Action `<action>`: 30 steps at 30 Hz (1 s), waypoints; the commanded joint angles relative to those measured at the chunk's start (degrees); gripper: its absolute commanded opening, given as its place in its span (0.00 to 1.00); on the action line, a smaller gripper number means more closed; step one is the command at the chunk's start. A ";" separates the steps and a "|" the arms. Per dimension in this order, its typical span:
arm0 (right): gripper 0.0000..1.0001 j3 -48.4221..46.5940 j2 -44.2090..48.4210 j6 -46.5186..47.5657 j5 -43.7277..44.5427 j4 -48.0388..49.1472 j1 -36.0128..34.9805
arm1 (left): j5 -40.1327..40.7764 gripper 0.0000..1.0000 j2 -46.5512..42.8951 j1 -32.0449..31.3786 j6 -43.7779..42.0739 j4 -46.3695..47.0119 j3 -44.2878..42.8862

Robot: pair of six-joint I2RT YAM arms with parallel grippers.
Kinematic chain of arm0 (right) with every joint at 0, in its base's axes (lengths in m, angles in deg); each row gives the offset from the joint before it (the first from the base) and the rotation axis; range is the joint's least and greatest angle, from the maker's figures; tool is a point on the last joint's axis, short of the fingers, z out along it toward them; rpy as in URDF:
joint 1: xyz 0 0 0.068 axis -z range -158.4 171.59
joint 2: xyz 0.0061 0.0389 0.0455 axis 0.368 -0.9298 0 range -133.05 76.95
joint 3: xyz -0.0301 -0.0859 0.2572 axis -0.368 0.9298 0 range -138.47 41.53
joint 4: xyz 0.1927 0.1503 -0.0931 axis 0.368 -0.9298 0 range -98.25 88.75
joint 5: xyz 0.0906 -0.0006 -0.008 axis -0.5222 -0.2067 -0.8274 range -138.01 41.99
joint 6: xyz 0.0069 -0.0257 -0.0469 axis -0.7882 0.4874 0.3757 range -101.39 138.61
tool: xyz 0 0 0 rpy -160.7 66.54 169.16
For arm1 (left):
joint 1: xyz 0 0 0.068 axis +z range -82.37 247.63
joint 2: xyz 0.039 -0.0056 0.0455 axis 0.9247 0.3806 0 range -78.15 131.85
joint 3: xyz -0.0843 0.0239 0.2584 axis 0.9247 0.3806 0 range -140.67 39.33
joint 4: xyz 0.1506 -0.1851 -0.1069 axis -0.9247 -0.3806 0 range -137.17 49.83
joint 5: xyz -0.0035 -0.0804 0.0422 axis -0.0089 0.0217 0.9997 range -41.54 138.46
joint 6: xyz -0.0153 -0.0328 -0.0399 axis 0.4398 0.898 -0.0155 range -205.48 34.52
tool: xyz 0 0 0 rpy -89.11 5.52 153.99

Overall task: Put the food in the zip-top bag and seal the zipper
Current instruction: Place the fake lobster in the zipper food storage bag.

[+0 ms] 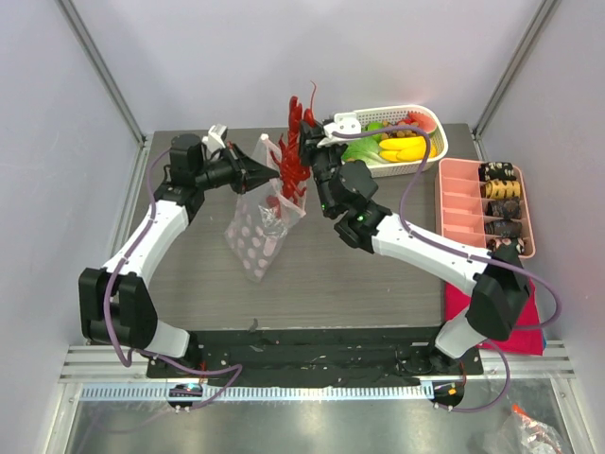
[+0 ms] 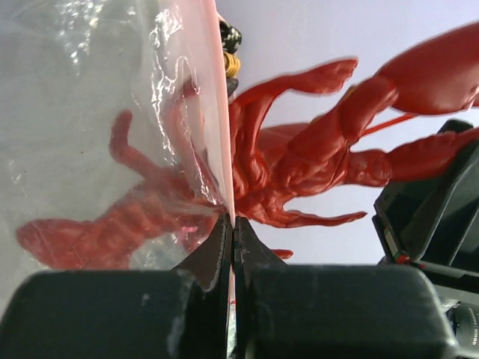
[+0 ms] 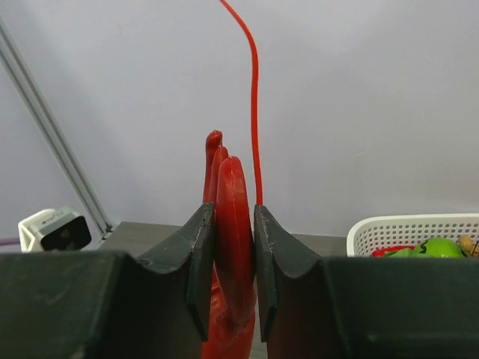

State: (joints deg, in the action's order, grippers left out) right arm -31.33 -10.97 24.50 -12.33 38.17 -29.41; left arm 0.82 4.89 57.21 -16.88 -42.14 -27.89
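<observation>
The clear zip-top bag (image 1: 253,235) hangs over the table, its dotted bottom resting on the surface. My left gripper (image 1: 267,176) is shut on its mouth edge; the left wrist view shows the jaws (image 2: 230,221) pinching the plastic at the pinkish zipper strip (image 2: 218,97). A red toy food (image 1: 295,161), lobster-like with claws and thin feelers, stands upright at the bag's mouth. My right gripper (image 1: 309,148) is shut on it (image 3: 232,196). Part of the toy (image 2: 299,164) shows through the bag's plastic (image 2: 90,112).
A white lattice basket (image 1: 424,115) at the back right holds yellow bananas (image 1: 408,148) and green fruit (image 3: 438,247). A pink compartment tray (image 1: 456,203) with dark brown items sits at the right edge. A red cloth (image 1: 529,326) lies under the right arm's base.
</observation>
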 commanded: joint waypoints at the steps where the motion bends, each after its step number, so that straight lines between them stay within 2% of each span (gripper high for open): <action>1: 0.01 -6.06 -1.46 -3.68 5.79 2.60 -0.50 | -2.90 0.00 -1.13 0.31 5.49 11.10 1.65; 11: 0.01 -5.20 3.01 -17.57 2.82 -15.23 -0.41 | -5.89 0.00 -0.69 0.75 9.62 25.42 5.43; 19: 0.01 -1.15 1.96 -19.77 6.50 -14.63 -1.46 | -5.27 0.00 -0.87 0.83 13.22 30.28 8.16; 24: 0.01 1.40 1.35 -18.20 11.59 -11.66 -6.29 | -4.13 0.00 -1.13 0.83 13.76 31.33 9.56; 26: 0.01 1.49 0.21 -17.31 13.00 -10.07 -7.00 | -3.87 0.00 -1.04 0.83 14.45 32.82 10.00; 30: 0.01 -1.49 -2.51 -22.13 17.22 -12.78 -6.57 | -2.90 0.00 -1.13 0.75 15.33 34.58 10.88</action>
State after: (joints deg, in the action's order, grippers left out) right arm -29.60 -11.71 7.47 -1.75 22.52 -36.42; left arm -3.59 4.89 57.65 -3.05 -13.80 -17.36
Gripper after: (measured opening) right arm 0.290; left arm 0.006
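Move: I hold the fake lobster by its claws in my right hand, tail end already in the bag. The middle of the bag's mouth lies about 12 cm below my right hand, 4 cm back and 4 to the left; the bag's body hangs about 22 cm below, 10 back and 10 left. The food basket stands some 11 cm ahead, 17 to the right and 35 lower. My left hand pinches the rim, with the mouth's middle about 3 cm to its right, level with it. Keeping my grip on the claws, I lower the lobster about 8 cm with my right hand into the open mouth, tipping those fingers down some 15 degrees, and late in the stroke draw back and left towards my left gripper. My left hand keeps pinching the rim, lifting it slightly and tilting its fingers up about 10 degrees. ##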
